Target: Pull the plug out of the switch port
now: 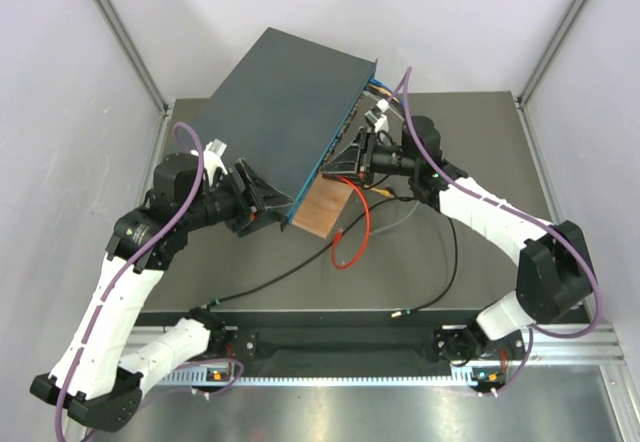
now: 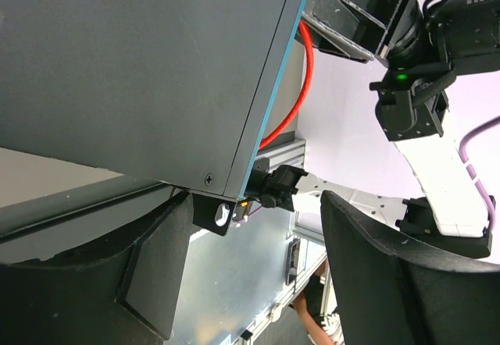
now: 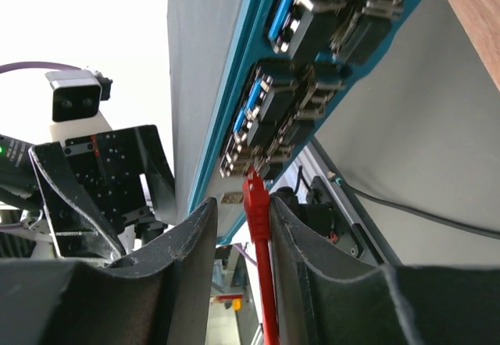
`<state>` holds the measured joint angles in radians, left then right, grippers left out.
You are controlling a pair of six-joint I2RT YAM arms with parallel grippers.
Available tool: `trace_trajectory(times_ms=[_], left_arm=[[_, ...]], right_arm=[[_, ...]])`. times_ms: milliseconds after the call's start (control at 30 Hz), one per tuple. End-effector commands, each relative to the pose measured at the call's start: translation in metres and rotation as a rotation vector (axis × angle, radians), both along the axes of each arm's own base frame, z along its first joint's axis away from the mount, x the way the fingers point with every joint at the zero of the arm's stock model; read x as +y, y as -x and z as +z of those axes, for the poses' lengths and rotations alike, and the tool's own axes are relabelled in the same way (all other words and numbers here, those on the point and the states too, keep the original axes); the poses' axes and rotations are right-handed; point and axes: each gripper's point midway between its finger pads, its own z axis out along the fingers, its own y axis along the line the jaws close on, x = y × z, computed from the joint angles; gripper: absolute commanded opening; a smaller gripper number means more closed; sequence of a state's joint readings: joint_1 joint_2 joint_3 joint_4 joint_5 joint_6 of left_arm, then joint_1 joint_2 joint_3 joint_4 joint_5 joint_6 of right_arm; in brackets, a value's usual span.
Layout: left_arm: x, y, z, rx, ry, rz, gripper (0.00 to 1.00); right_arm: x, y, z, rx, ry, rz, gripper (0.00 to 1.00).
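Note:
The switch (image 1: 285, 112) is a dark blue-grey box, tilted up with its port face (image 3: 312, 64) turned toward the right arm. My left gripper (image 1: 268, 202) is open at its near corner, and in the left wrist view that corner (image 2: 215, 204) sits between the wide jaws (image 2: 256, 200). The red plug (image 3: 254, 200) stands between my right gripper's (image 3: 241, 204) jaws with its tip at the lowest sockets. It touches the right finger (image 3: 312, 259), and a gap shows beside the left finger (image 3: 180, 259). I cannot tell whether it is seated. Its red cable (image 1: 367, 224) loops down onto the table.
A small brown board (image 1: 322, 209) lies under the switch's low end. Black cables (image 1: 300, 267) trail across the dark table (image 1: 480, 152). Blue plugs (image 1: 378, 90) fill sockets at the far end. Metal frame posts (image 1: 120, 32) and white walls stand on both sides.

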<state>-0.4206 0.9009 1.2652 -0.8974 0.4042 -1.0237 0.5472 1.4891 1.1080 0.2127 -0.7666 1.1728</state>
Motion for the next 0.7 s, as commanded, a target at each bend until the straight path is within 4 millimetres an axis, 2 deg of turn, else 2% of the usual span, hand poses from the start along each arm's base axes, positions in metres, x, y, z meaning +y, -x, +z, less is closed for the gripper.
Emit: trace_trajectory(times_ms=[0,367,533,667], left_arm=[[-0.004,0.0,0.011,-0.038,0.032,-0.012,0.71],[-0.003,-0.001,0.012,-0.039,0.033,-0.004,0.71],[-0.003,0.0,0.011,-0.034,0.032,-0.004,0.71],[-0.003,0.0,0.012,-0.04,0.035,-0.007,0.71]], right_arm=[[0.01,0.003,0.029,-0.067,-0.088,0.035,0.33],[0.016,-0.004,0.016,-0.056,-0.076,0.034,0.3],[0.017,-0.008,0.022,-0.075,-0.124,0.016,0.14],[0.016,-0.009,0.039,-0.069,-0.196,0.005,0.0]])
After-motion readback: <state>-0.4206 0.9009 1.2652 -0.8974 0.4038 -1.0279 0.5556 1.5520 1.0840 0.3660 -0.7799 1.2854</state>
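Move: Just off the right fingertips, about 2 cm to the left of that hand and level with it, sits the red plug in the switch port. The port row's middle lies some 10 cm ahead and 4 cm to the right, at about the same height; the switch's near corner is roughly 10 cm back and 8 cm left. From the left hand, the plug is about 7 cm ahead, 10 cm right and a few centimetres below. Sliding in along the red cable, the right hand pushes about 1 cm to its left, towards the port, easing slightly forward and down with its fingers a third open around the red plug. Near the end of this short reach the fingers close almost fully and pinch the plug's rear part from both sides, with barely a turn of the wrist. ##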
